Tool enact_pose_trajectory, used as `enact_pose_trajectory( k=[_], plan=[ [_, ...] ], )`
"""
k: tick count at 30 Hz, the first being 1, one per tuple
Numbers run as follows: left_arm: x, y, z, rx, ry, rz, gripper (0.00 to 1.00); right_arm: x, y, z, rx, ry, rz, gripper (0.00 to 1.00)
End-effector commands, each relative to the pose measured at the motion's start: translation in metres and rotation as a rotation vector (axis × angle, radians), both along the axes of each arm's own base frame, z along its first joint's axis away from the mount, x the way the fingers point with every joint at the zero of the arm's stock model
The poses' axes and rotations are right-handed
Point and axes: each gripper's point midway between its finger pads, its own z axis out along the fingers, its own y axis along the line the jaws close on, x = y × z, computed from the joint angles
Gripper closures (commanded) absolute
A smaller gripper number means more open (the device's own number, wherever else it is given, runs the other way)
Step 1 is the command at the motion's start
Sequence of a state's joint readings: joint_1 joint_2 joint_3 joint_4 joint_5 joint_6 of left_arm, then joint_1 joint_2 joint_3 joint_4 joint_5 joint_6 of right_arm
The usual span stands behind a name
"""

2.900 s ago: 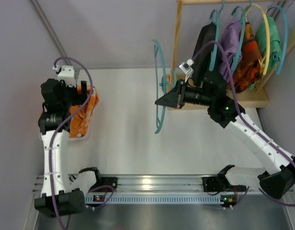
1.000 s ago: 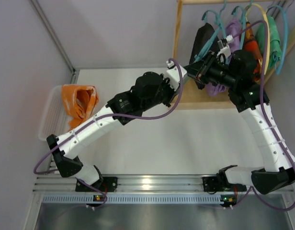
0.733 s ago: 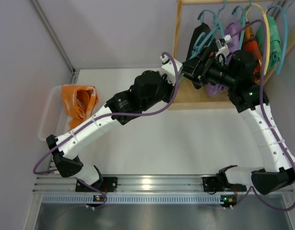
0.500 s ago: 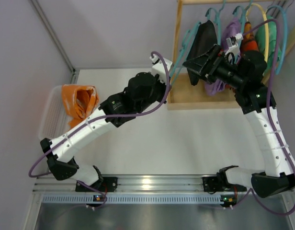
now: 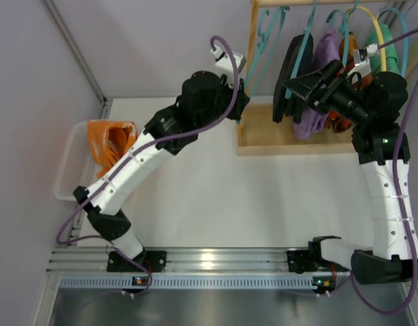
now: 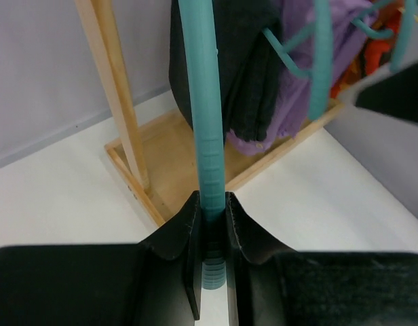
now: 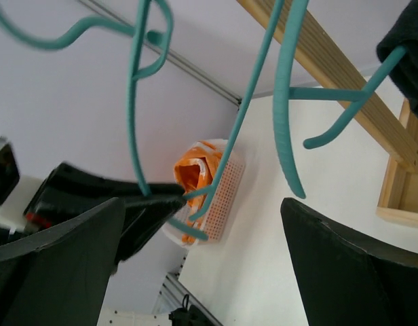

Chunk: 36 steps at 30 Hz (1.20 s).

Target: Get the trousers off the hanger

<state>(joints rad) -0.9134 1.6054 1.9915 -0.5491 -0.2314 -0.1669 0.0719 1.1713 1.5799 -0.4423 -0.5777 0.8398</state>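
The orange trousers (image 5: 112, 146) lie bunched in a white basket (image 5: 65, 178) at the table's left edge, also seen far off in the right wrist view as an orange heap (image 7: 194, 175). An empty teal hanger (image 5: 258, 49) stands at the left end of the wooden rack. My left gripper (image 5: 243, 97) is shut on its lower bar; in the left wrist view the teal bar (image 6: 207, 136) runs up from between the jaws of that gripper (image 6: 212, 219). My right gripper (image 5: 294, 85) is open with nothing between its fingers, just right of the hanger (image 7: 136, 102).
The wooden rack (image 5: 251, 64) stands at the back right, its base (image 6: 169, 155) on the table. A black garment (image 5: 289, 68), a purple one (image 5: 322, 64), an orange-red one (image 5: 348, 51) and a green one (image 5: 392, 51) hang from it on coloured hangers.
My right gripper has opened, let go of the teal hanger and drawn back to the right. My left arm has carried the hanger up and back to the rack's left end.
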Motion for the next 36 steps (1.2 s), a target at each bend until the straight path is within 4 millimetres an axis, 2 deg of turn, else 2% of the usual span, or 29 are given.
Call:
enact_pose_trajectory(
  k=[1, 4, 5, 9, 14, 20, 23, 29, 36],
  plan=[
    [0.039, 0.004, 0.010, -0.088, 0.085, -0.021, 1.00, -0.021, -0.009, 0.031, -0.010, -0.104, 0.008, 0.01],
    [0.059, 0.003, 0.019, -0.106, 0.070, -0.016, 1.00, -0.027, -0.012, 0.031, -0.024, -0.114, 0.007, 0.01],
    [0.060, 0.003, 0.022, -0.108, 0.064, -0.017, 1.00, -0.023, -0.022, 0.030, -0.029, -0.113, -0.025, 0.01],
    [0.074, -0.001, 0.023, -0.108, 0.043, 0.014, 1.00, -0.025, -0.026, 0.028, -0.029, -0.107, -0.033, 0.01],
    [0.082, 0.000, 0.026, -0.116, 0.029, 0.045, 1.00, -0.023, -0.028, 0.025, -0.020, -0.096, -0.036, 0.01],
    [0.093, -0.002, 0.043, -0.135, -0.041, 0.068, 1.00, -0.022, -0.026, 0.020, 0.001, -0.075, -0.027, 0.01],
    [0.099, -0.007, 0.042, -0.135, -0.049, 0.066, 1.00, -0.023, -0.027, 0.020, 0.002, -0.075, -0.028, 0.01],
    [0.113, -0.016, 0.024, -0.152, -0.003, 0.065, 1.00, -0.024, -0.026, 0.017, 0.001, -0.070, -0.025, 0.01],
    [0.131, -0.011, 0.029, -0.193, -0.023, 0.089, 1.00, -0.027, -0.026, 0.014, -0.005, -0.068, -0.021, 0.01]
  ],
)
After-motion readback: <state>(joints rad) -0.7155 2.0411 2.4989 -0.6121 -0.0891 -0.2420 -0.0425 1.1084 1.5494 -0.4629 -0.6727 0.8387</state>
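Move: The left hand grips the empty hanger by its near end. The left end of the rack's rail is about 17 cm ahead of that hand, 4 cm to its right and 18 cm above. The rack's left upright stands directly under that rail end, and the black trousers hang roughly 17 cm ahead, 15 cm right and 3 cm below the hand. For the right hand, the rail's left end is some 16 cm ahead, 11 cm left and 15 cm up. Forward goes the left hand, pushing the hanger's near end towards the rack's left upright: a quick 8 cm with a slight dip, then slowly on to about 12 cm in all, hardly turning and keeping its pinch. The right hand, already open and empty, eases about 3 cm right and back, away from the hanger, and waits wide open. ##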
